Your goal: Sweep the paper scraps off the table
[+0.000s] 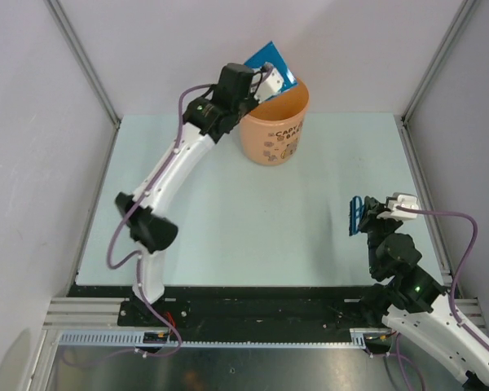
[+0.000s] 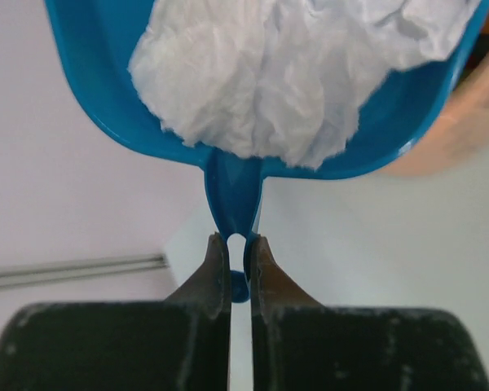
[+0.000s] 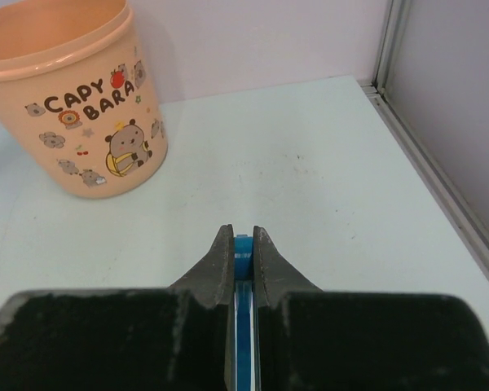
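A white crumpled paper scrap lies in the blue dustpan, which is tilted over the orange bucket. My left gripper is shut on the dustpan's thin handle. In the top view the left gripper holds the dustpan over the rim of the orange bucket. My right gripper is shut on the small blue brush. It hovers over the right side of the table, with the brush pointing left. No scraps show on the tabletop.
The orange "Capybara" bucket stands at the back middle of the table. Grey walls with metal posts close in the back and sides. A black and metal rail runs along the near edge.
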Tool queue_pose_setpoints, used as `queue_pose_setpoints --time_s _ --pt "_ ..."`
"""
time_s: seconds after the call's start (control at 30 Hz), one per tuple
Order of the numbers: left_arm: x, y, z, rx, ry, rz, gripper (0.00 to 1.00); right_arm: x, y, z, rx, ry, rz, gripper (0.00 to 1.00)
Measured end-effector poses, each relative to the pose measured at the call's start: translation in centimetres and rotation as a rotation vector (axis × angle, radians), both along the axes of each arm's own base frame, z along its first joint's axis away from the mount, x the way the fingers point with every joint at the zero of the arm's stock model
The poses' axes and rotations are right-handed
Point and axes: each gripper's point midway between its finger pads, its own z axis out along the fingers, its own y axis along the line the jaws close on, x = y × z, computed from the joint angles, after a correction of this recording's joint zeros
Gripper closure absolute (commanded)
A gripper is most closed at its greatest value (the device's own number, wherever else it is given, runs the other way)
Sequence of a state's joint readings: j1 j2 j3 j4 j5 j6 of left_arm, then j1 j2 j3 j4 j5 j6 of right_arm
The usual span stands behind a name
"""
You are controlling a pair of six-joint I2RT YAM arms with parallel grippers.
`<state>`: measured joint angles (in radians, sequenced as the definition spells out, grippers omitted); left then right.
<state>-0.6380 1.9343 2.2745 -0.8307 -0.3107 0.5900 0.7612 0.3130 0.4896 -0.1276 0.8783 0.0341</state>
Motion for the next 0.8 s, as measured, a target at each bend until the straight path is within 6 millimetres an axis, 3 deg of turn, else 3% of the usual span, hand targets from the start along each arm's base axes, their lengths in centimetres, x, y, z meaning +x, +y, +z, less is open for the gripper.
queue_pose_setpoints --time_s 0.13,0.33,0.57,0.67,0.8 --pt "4.9 1.7 0.4 0.164 -0.123 0.175 1.00 0.1 0.2 -0.3 -0.012 0.011 0.009 1.00" --pt "7.9 2.9 1.0 0.469 -0.320 0.290 1.00 0.2 0.7 -0.5 -0.021 0.018 0.037 1.00" --pt "7.8 2.4 1.6 0.831 -0.568 0.274 1.00 0.2 1.0 -0.4 -0.028 0.018 0.055 1.00" --pt "7.3 2.2 2.4 0.855 -0.664 0.295 1.00 0.3 1.1 -0.4 -0.028 0.017 0.063 1.00" --pt "6.2 2.6 5.8 0.793 -0.810 0.367 1.00 0.2 1.2 -0.4 -0.028 0.017 0.068 1.00"
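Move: Ahead and to the right of the left hand, which holds the dustpan with the white paper scraps in it, stands the bin: its middle is about 8 cm farther out, 6 cm to the right and some 24 cm lower. Nothing else stands close to that way. From the right hand, waiting with the brush, the bin lies roughly 31 cm ahead, 23 cm to the left and 14 cm down. Swinging forward about 8 cm and a little left, the left hand brings the dustpan farther out at the bin's left side, then eases back slightly while rising about 6 cm. Meanwhile the wrist rolls its left side up and tips the fingers upward, each some 45 degrees, and turns a bit counter-clockwise, upending the tray over the bin; the fingers keep their grip on the handle. ##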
